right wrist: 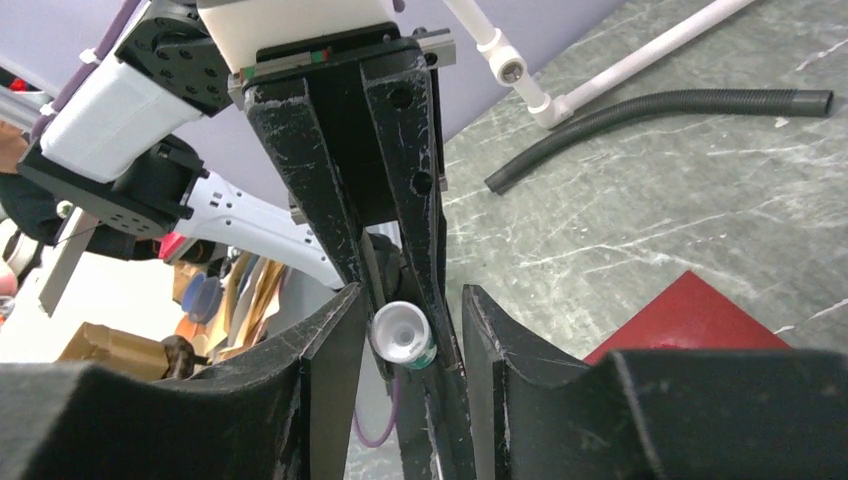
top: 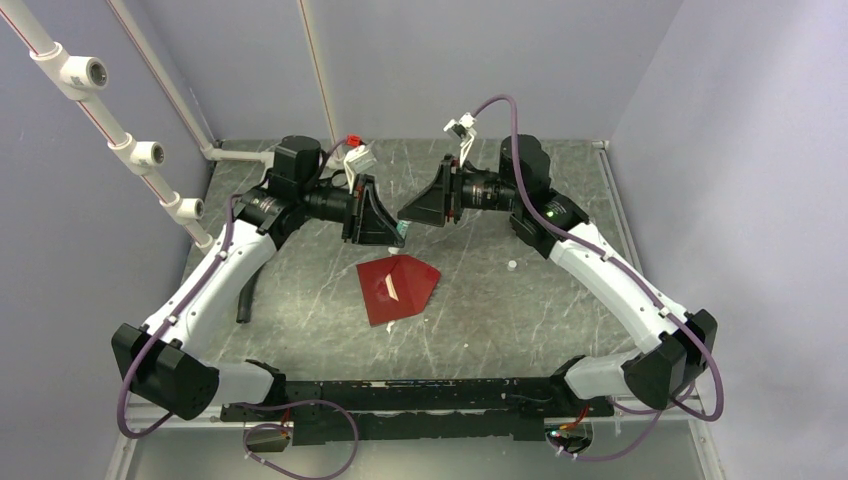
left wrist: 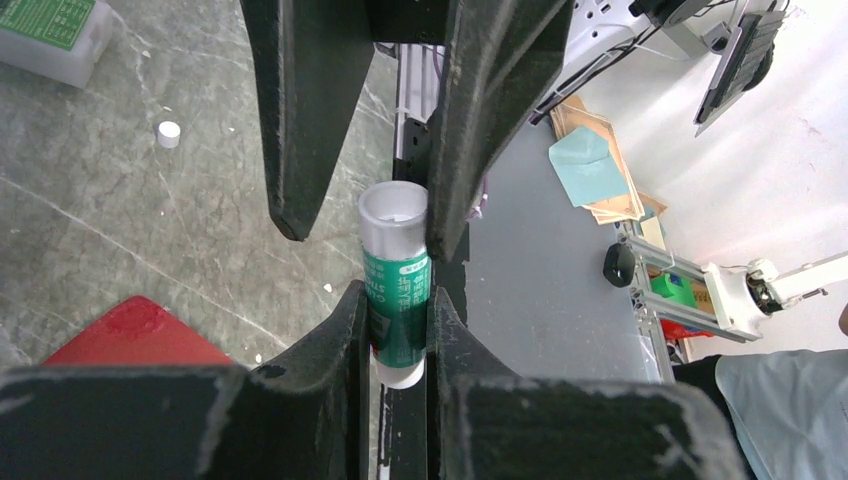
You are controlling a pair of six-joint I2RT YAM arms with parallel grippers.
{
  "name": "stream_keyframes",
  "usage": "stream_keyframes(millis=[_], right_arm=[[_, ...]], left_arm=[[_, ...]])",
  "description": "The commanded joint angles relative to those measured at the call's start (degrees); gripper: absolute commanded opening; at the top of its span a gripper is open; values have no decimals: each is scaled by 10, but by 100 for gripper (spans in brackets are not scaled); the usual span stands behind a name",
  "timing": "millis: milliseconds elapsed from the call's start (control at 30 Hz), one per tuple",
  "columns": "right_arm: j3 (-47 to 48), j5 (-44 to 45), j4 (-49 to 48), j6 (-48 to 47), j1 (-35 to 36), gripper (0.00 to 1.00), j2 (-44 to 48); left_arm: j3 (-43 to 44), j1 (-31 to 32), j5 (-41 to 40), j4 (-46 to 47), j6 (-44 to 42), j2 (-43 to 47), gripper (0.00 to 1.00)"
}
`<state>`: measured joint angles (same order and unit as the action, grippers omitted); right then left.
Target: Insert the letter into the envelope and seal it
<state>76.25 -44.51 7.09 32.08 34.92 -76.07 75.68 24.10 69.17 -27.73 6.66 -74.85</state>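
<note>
The dark red envelope [top: 396, 288] lies flat on the marbled table, flap unfolded; corners of it show in the wrist views [left wrist: 135, 332] [right wrist: 700, 315]. The letter is hidden; I only see a small pale streak on the envelope. Above the envelope's far edge my left gripper [left wrist: 397, 295] is shut on a green glue stick [left wrist: 398, 290], whose uncapped white end points toward the right arm. My right gripper [right wrist: 412, 295] faces it, open, its fingers [left wrist: 300, 190] straddling that white end [right wrist: 400, 335] with a gap on one side. Both grippers meet tip to tip [top: 402, 225].
A small white cap [top: 511, 266] lies on the table right of the envelope. A white-and-green box [left wrist: 50, 35] sits at the back. A black hose [top: 243, 300] lies at the left, and white pipes [top: 130, 150] run along the left wall.
</note>
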Motion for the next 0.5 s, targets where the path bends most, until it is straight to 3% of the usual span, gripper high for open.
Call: stream_keyframes(millis=[0,133,267,367,467], right_arm=[[18,-40,-12,-9,1,45,0],[16,-52,-4,-17,1,43,2],[16,-29,-3,-15,1,21,5],[13,34,-21,19,2,0,5],[20,143,-6,74,9,0,-9]], left_arm=[[28,2,4,11,-9,5,2],[27,1,-46,13,-3,9,2],[16,1,-64,29,8,15,2],[12,1,-75,32,8,16,2],[12,2,-146,27,-1,19,3]])
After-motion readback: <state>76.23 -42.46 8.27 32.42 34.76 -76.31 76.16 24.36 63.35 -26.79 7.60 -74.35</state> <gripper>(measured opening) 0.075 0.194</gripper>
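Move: The glue stick is already held crosswise in the left fingers, its middle at that hand's point and its open white end turned forward. From the open right fingers its middle lies some 3 cm back, about 1 cm to the left and 1 cm lower. The envelope is roughly below the left hand, 27 cm down, 1 cm farther out and 1 cm to the left; the loose cap is about 23 cm right of the left hand, 6 cm farther out, 27 cm down. The glue stick's open forward end is pinched by the right fingers, which go from nearly half open to almost shut; that hand first eases back just under 1 cm, then comes forward about 1.5 cm as it closes. The left hand keeps its grip and carries the stick about 1.5 cm forward, turning some 5 degrees counter-clockwise. ##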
